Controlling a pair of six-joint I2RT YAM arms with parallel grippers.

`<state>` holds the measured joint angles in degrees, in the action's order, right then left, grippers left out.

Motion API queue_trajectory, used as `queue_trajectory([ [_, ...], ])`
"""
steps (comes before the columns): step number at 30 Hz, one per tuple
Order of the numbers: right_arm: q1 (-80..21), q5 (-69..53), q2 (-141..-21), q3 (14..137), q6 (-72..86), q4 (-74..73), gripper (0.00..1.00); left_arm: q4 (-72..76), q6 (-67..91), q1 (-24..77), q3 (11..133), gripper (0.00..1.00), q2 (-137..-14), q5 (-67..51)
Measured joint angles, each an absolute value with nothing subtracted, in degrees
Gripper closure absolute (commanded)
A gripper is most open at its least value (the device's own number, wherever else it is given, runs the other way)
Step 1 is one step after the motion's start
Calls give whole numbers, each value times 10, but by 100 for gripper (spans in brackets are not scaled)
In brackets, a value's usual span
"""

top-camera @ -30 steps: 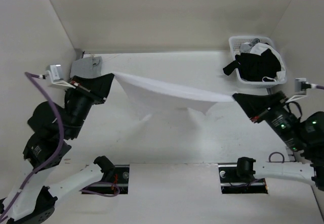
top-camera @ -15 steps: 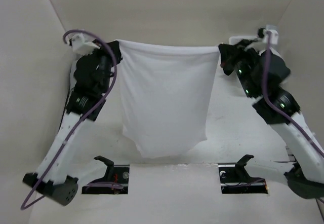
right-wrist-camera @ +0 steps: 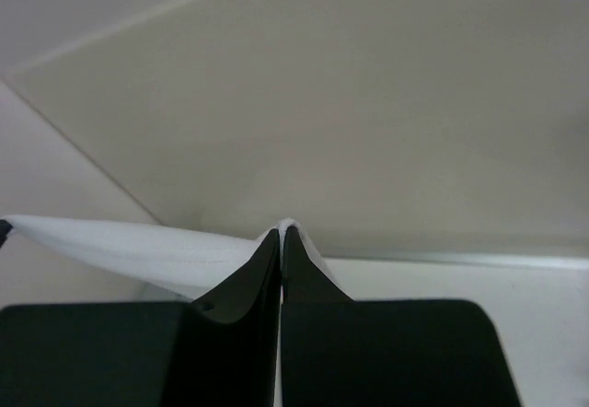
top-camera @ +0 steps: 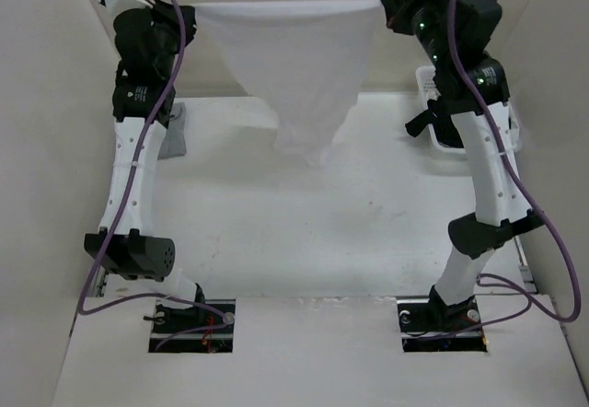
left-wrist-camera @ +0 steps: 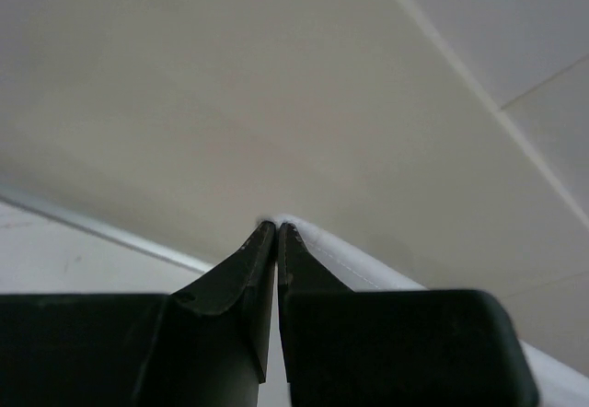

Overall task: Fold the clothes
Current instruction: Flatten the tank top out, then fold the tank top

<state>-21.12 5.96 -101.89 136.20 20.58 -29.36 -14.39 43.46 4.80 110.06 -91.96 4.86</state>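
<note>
The white clothes (top-camera: 299, 66) hang in the air high over the back of the table, stretched flat between both arms, the lower end dangling near the back wall. My left gripper (top-camera: 190, 11) is shut on the cloth's top left corner, and a hemmed white edge (left-wrist-camera: 368, 273) runs off to the right of its tips (left-wrist-camera: 277, 226). At the top right corner my right gripper (top-camera: 385, 6) is shut on the cloth too; the white hem (right-wrist-camera: 129, 241) stretches away to the left of its tips (right-wrist-camera: 281, 230).
A small grey folded garment (top-camera: 173, 131) lies at the back left of the table, behind the left arm. A white basket (top-camera: 433, 80) with dark garments stands at the back right, mostly hidden by the right arm. Pale walls enclose the table on three sides.
Both arms have reached toward the back wall, taking the cloth from a stretched sheet to a hanging one. Both grips on the corners have held.
</note>
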Motion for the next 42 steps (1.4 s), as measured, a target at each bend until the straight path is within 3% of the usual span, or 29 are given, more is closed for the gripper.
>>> queue_trajectory([
  [4, -210, 46, -1031, 1476, 208, -309, 100, -124, 439, 37, 1141, 97, -903, 27],
  [8, -209, 41, -997, 1446, 208, -306, 100, -114, 439, 38, 1130, 97, -882, 19],
  [12, -207, 43, -918, 1255, 207, -277, 100, -76, 439, 50, 1011, 97, -831, 20],
  [18, -226, 74, -740, 788, 223, -188, 100, -17, 448, 77, 699, 97, -712, 25],
  [24, -373, 123, -563, 456, 273, -171, 100, -34, 461, 94, 373, 97, -514, 31],
  [28, -501, 142, -469, 349, 337, -175, 100, -124, 465, 86, 287, 96, -349, 32],
  [33, -669, 167, -382, 247, 476, -198, 100, -241, 476, 93, 275, 96, -187, 34],
  [38, -785, 202, -348, 231, 588, -246, 100, -326, 508, 141, 275, 97, -161, 46],
  [42, -767, 223, -357, 253, 597, -258, 100, -326, 518, 145, 277, 97, -192, 62],
])
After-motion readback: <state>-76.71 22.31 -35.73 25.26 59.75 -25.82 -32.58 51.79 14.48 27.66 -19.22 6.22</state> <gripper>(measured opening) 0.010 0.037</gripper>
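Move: Each hand still pinches a hem corner of the tank top high over the far half of the table. The near table edge, towards which the hem goes, lies some 43 cm straight back and 50 below the left hand, and some 40 back and 54 below the right. The shoulder end hangs about 48 cm down, 3 back and 19 right of the left hand. The grey folded garment is 5 ahead, 20 left of that hand; the basket 13 ahead, 28 right of the right hand. Up and slightly back first, both hands lift the stretched hem about 7 cm, then sweep it down and back towards the near table edge, the left ending roughly 30 cm lower and nearer, the right about 40. The fingers keep their pinch and tip downward; late on, the right hand also drifts left and turns counter-clockwise. ##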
